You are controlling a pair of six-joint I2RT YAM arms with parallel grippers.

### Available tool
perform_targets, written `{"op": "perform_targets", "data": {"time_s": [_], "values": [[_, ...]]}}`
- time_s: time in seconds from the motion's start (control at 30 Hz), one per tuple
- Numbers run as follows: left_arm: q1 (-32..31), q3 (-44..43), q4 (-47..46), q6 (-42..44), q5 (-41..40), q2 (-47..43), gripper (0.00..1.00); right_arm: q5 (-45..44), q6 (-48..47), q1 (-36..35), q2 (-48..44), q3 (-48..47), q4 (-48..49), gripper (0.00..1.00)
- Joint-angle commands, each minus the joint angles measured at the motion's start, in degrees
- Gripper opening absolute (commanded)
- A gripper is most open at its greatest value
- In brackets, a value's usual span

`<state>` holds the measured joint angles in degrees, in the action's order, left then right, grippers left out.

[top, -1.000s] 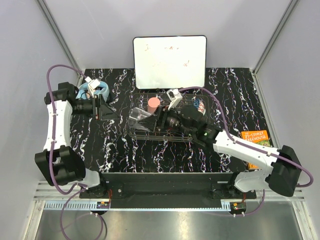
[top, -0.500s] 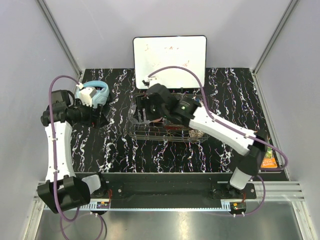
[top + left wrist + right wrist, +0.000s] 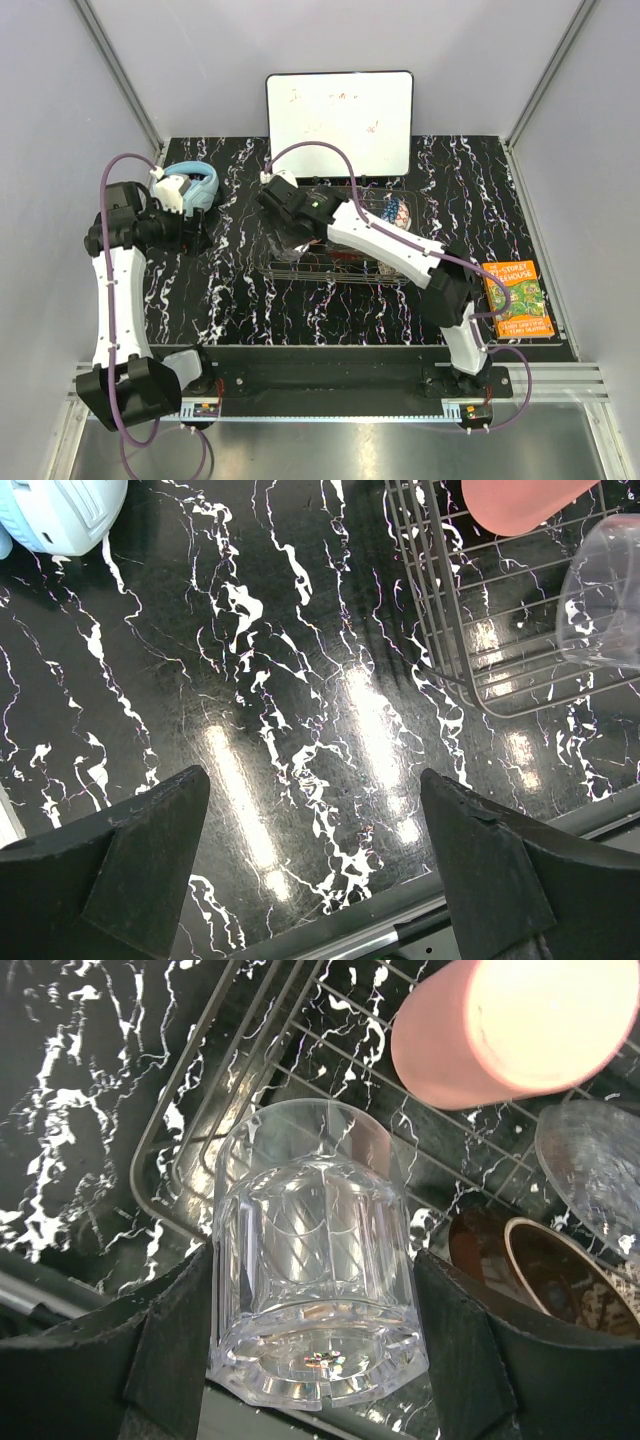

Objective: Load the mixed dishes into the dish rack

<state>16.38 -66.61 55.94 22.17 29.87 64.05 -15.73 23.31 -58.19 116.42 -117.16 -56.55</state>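
My right gripper (image 3: 312,1260) is shut on the clear glass mug (image 3: 315,1220), a finger on each side and its thick base towards the camera. It holds the mug at the left corner of the dish rack (image 3: 200,1110). In the rack stand the pink cup (image 3: 510,1030), the clear glass dish (image 3: 600,1170) and the beige patterned bowl (image 3: 565,1280). From above, the right gripper (image 3: 283,232) is over the left end of the dish rack (image 3: 400,275), and the blue patterned bowl (image 3: 397,210) sits at its right end. My left gripper (image 3: 315,810) is open over bare table, left of the dish rack (image 3: 450,630).
Light-blue headphones (image 3: 190,185) lie at the back left, close to the left arm. A whiteboard (image 3: 340,122) leans on the back wall behind the rack. An orange book (image 3: 512,297) lies at the right. The table's front rail (image 3: 400,930) runs in front of the left gripper.
The right arm has swung round and now reaches over the rack from the right to its left end. The left gripper has drawn back to the left and opened wider.
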Motion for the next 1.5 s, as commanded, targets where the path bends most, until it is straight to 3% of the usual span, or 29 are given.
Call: {"op": "perform_targets", "data": {"time_s": [0.0, 0.27, 0.77, 0.87, 1.0, 1.07, 1.13, 1.2, 1.23, 1.47], "values": [[0.1, 0.8, -2.0, -0.4, -0.3, -1.7, 0.90, -2.4, -2.5, -0.3, 4.0, -6.6, -2.7, 0.00], [0.1, 2.0, -2.0, 0.7, 0.4, -3.7, 0.90, -0.4, -4.2, 1.5, 12.8, -12.9, -4.9, 0.00], [0.2, 3.7, -2.1, 1.1, 1.3, -4.1, 0.90, 3.1, -5.9, 3.8, 18.2, -14.4, -6.7, 0.00], [0.2, 4.1, -2.2, 1.5, 1.2, -4.1, 0.90, 3.9, -6.0, 3.8, 19.4, -15.1, -6.9, 0.13], [0.2, 4.5, -2.2, 1.4, 1.2, -4.6, 0.90, 4.7, -6.3, 3.9, 20.4, -15.8, -7.0, 0.41], [0.1, 4.6, -2.4, 1.4, 1.7, -5.1, 0.89, 4.6, -6.5, 3.9, 20.6, -16.0, -7.0, 0.50], [0.2, 4.8, -2.5, 1.4, 1.7, -5.4, 0.89, 4.7, -6.6, 3.8, 20.4, -16.3, -6.9, 0.71], [0.2, 4.9, -2.7, 1.4, 1.6, -5.9, 0.89, 4.6, -6.7, 3.9, 20.2, -16.4, -6.9, 0.85], [0.2, 4.8, -2.7, 1.4, 1.7, -5.9, 0.89, 4.7, -6.6, 3.9, 19.7, -16.4, -6.9, 1.00], [0.2, 5.0, -2.7, 1.3, 1.9, -5.5, 0.89, 4.6, -6.4, 3.4, 16.7, -15.4, -7.0, 1.00]]}}
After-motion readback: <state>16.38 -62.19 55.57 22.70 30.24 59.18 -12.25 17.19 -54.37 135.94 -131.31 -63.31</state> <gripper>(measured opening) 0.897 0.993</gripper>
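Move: My right hand holds the upside-down clear glass above the rack. Its free place, in the rack's near left corner, is about 4 cm ahead and 10 cm below me. The pink cup stands some 13 cm ahead and 3 cm to my right; the red plate is about 4 cm ahead and 12 cm right, and the clear plate 13 cm ahead and 11 cm right. From my left hand that corner place lies about 23 cm right, 5 cm ahead and 13 cm down. I lower the glass about 9 cm with my right hand, easing roughly 4 cm forward, down into the rack's near left corner on the near side of the pink cup. Meanwhile my wrist tips some 15 degrees so the fingers point more steeply down. There I hold nearly still, then open my fingers wide and stay around the glass. ##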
